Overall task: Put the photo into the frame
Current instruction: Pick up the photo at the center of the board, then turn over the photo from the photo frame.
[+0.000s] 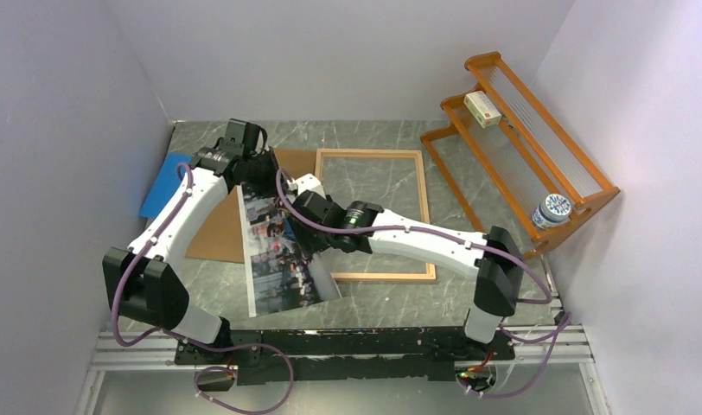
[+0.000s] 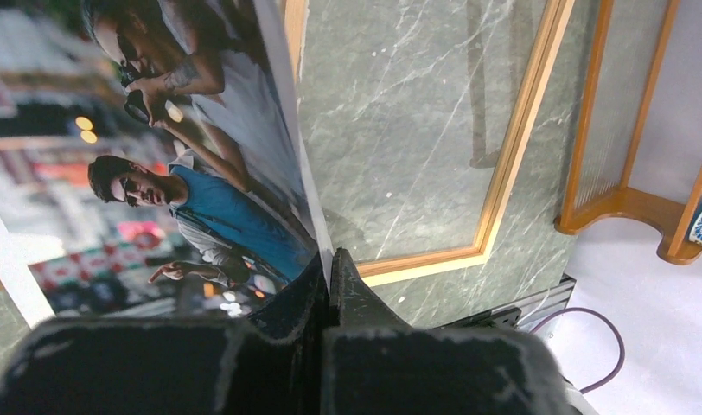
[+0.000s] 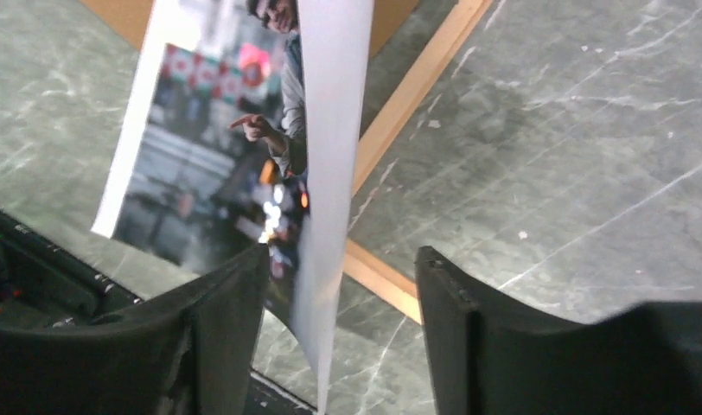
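Observation:
The photo (image 1: 278, 251), a colour print with a man in a blue shirt, hangs tilted left of the frame (image 1: 421, 186), its lower end near the table's front. My left gripper (image 1: 259, 170) is shut on the photo's upper edge; in the left wrist view the pads (image 2: 352, 281) pinch the thin sheet (image 2: 201, 173), with the frame (image 2: 520, 143) to the right. My right gripper (image 1: 306, 192) is open around the photo's right edge; in the right wrist view the white back (image 3: 335, 156) hangs between the fingers (image 3: 443, 294) without touching, above the frame's border (image 3: 391, 281).
A brown backing panel (image 1: 222, 229) lies under the photo, a blue sheet (image 1: 162, 186) to its left by the wall. An orange slatted rack (image 1: 538, 147) at the right holds a small box (image 1: 483, 109) and a blue-white cup (image 1: 551, 210).

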Available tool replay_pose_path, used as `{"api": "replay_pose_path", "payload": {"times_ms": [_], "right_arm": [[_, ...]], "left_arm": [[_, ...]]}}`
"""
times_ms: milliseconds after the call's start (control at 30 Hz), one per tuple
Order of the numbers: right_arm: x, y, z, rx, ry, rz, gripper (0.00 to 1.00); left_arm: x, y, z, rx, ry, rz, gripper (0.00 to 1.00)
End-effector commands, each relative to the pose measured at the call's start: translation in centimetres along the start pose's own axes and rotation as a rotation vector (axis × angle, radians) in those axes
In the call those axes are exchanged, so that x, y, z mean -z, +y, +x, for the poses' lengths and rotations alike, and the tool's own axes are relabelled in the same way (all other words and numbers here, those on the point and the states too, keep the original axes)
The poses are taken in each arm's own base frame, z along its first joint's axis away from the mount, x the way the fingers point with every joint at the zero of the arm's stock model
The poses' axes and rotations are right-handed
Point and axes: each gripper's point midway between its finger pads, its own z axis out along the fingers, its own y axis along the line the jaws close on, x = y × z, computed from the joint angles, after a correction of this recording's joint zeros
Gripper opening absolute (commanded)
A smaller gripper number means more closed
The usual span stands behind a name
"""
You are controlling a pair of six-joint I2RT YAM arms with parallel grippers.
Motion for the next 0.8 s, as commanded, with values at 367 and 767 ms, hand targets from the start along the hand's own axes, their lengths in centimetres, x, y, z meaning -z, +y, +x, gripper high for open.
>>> {"api": "replay_pose_path", "payload": {"times_ms": [367, 767], "right_arm": [[12.6, -6.3, -9.4, -0.384, -0.425, -0.427, 0.81], [14.4, -20.3, -7.8, -0.667, -0.561, 0.005, 0.81]], "left_arm": [[8.2, -7.6, -2.1, -0.412, -0.102, 0.308, 0.03], [17.8, -16.9, 2.0, -0.613, -0.059, 0.787, 0.02]]}}
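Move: The left fingers already pinch the photo near its far right corner; the photo's middle lies about 8 cm nearer the base than that hand and 11 cm below. The frame's centre is level with the left hand front to back, 19 cm to its right and roughly 16 cm below, and the brown board is 7 cm to its left and 2 cm farther out. From the right hand, its fingers half open astride the photo's edge, the photo's middle is 6 cm left and 2 cm ahead, some 7 cm below; the frame's centre is 12 cm right and 11 cm ahead. The left hand keeps its pinch and lifts the photo about 16 cm almost straight up, later drifting right and a little back towards the space over the frame while its fingers swing up from pointing down and turn some 30 degrees clockwise. The right hand spreads its fingers the rest of the way and comes free of the photo's edge, first drawing back a touch and rising, then swinging right and somewhat forward over the frame, away from the photo, with its left side rolling up about 40 degrees. ##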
